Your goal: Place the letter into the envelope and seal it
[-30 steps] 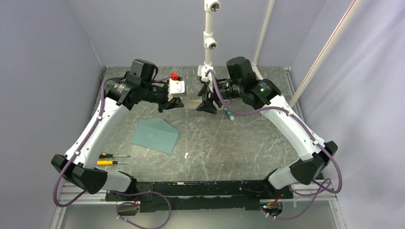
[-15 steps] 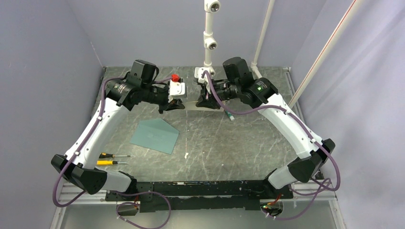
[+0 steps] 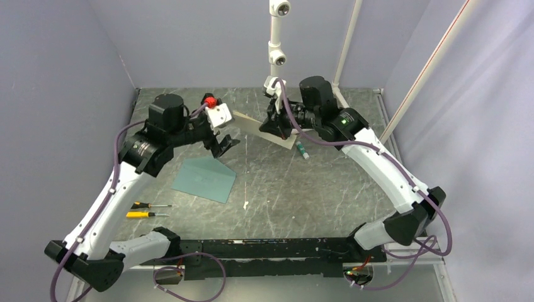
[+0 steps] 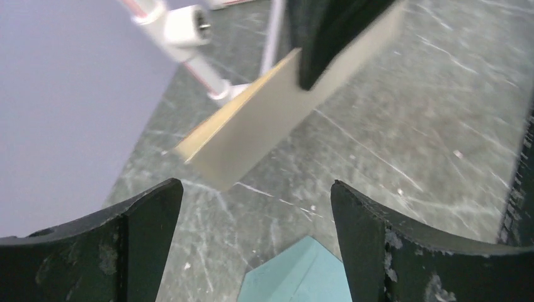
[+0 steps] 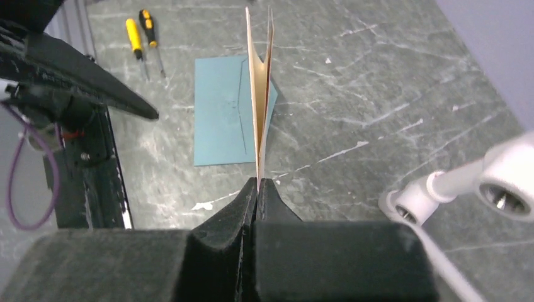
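Observation:
The letter [image 3: 252, 125] is a tan sheet held in the air over the back middle of the table, slanting down to the right. My right gripper [image 3: 278, 129] is shut on its right end. In the right wrist view the letter [image 5: 259, 107] stands edge-on, folded double, pinched at the closed fingertips [image 5: 258, 182]. The teal envelope [image 3: 204, 178] lies flat at left centre, its pointed flap toward the letter. My left gripper [image 3: 225, 145] hangs open just left of the letter, holding nothing. In the left wrist view the letter [image 4: 264, 119] floats ahead and the envelope [image 4: 302, 277] tip lies below.
Two screwdrivers [image 3: 148, 209] lie near the left front. A small marker [image 3: 302, 150] rests under the right wrist, and a white scrap [image 3: 245, 204] lies at centre. The white camera pole [image 3: 275, 50] rises at the back. Grey walls close in left and rear.
My left gripper opened, let go of the letter and drew back to the left. My right gripper shut on the letter, which now tilts and hangs from it alone.

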{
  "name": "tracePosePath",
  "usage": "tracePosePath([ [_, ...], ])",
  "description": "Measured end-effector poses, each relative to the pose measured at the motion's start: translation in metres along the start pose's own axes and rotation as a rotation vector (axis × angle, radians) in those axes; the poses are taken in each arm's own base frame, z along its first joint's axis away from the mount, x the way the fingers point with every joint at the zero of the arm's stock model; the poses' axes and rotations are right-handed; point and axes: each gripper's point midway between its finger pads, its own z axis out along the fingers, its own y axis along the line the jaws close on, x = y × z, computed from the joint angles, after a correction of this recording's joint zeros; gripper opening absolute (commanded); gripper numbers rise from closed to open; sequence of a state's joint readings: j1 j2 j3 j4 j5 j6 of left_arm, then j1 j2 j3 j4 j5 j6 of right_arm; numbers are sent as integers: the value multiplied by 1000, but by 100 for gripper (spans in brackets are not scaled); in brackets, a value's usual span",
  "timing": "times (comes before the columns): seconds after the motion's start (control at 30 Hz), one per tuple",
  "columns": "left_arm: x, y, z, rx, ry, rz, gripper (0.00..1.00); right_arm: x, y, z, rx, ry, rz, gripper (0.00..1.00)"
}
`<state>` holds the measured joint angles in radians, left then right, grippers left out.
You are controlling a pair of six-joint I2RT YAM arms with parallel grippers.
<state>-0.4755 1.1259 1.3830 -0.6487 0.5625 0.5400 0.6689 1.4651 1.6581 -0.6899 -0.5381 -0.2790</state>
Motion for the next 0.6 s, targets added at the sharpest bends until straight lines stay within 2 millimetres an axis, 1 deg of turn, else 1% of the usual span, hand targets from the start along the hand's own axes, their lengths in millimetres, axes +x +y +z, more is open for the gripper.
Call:
tracePosePath([
  [0.1,-1,22,-5,-169,-19,-86,93,3,-6,3,67,-74,108,0],
  [0.13,0,31,-6,-228,-20,-133,93,8,-7,5,85,-101,147,0],
  [0.2,6,45,-6,-320,-7,-233,93,24,-6,10,114,-118,231,0],
  [0.27,21,58,-5,-423,28,-373,90,40,-10,17,157,-119,304,0],
  [0.3,31,63,-3,-469,49,-440,91,47,-13,21,180,-117,331,0],
  [0.37,60,70,0,-554,104,-570,91,60,-17,26,216,-106,370,0],
  [0.4,82,72,2,-599,142,-647,91,66,-19,27,232,-98,383,0],
  [0.47,124,74,2,-674,227,-778,92,70,-22,27,259,-89,394,0],
  [0.53,178,76,-6,-767,339,-936,92,70,-26,26,282,-91,395,0],
  [0.6,223,79,-20,-863,430,-1079,92,71,-28,25,296,-91,397,0],
])
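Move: The envelope lies flat on the table, some 14 cm to the open left hand's left, about level with it in reach and roughly 35 cm below. Two screwdrivers lie about 18 cm left of the envelope and 10 cm nearer the bases; the folded letter hangs about 8 cm right of the left hand and 4 cm ahead, near its height. From the right hand, which already pinches the letter, the envelope is around 20 cm left, 2 cm back and 34 cm down; the glue stick lies some 10 cm ahead, 14 cm right and 33 cm below. With its fingers staying wide open, the left hand first heads forward and a little left, away from the letter, rising slightly, then drops about 17 cm while sweeping 14 cm left and 10 cm forward in all, down towards the envelope, its wrist swinging some 70 degrees counter-clockwise and tipping down to end above the table beyond the envelope's middle. Meanwhile the right hand keeps its pinch on the folded letter, lowers it about 7 cm and eases it slightly forward, turning it clockwise before nearly stopping. ##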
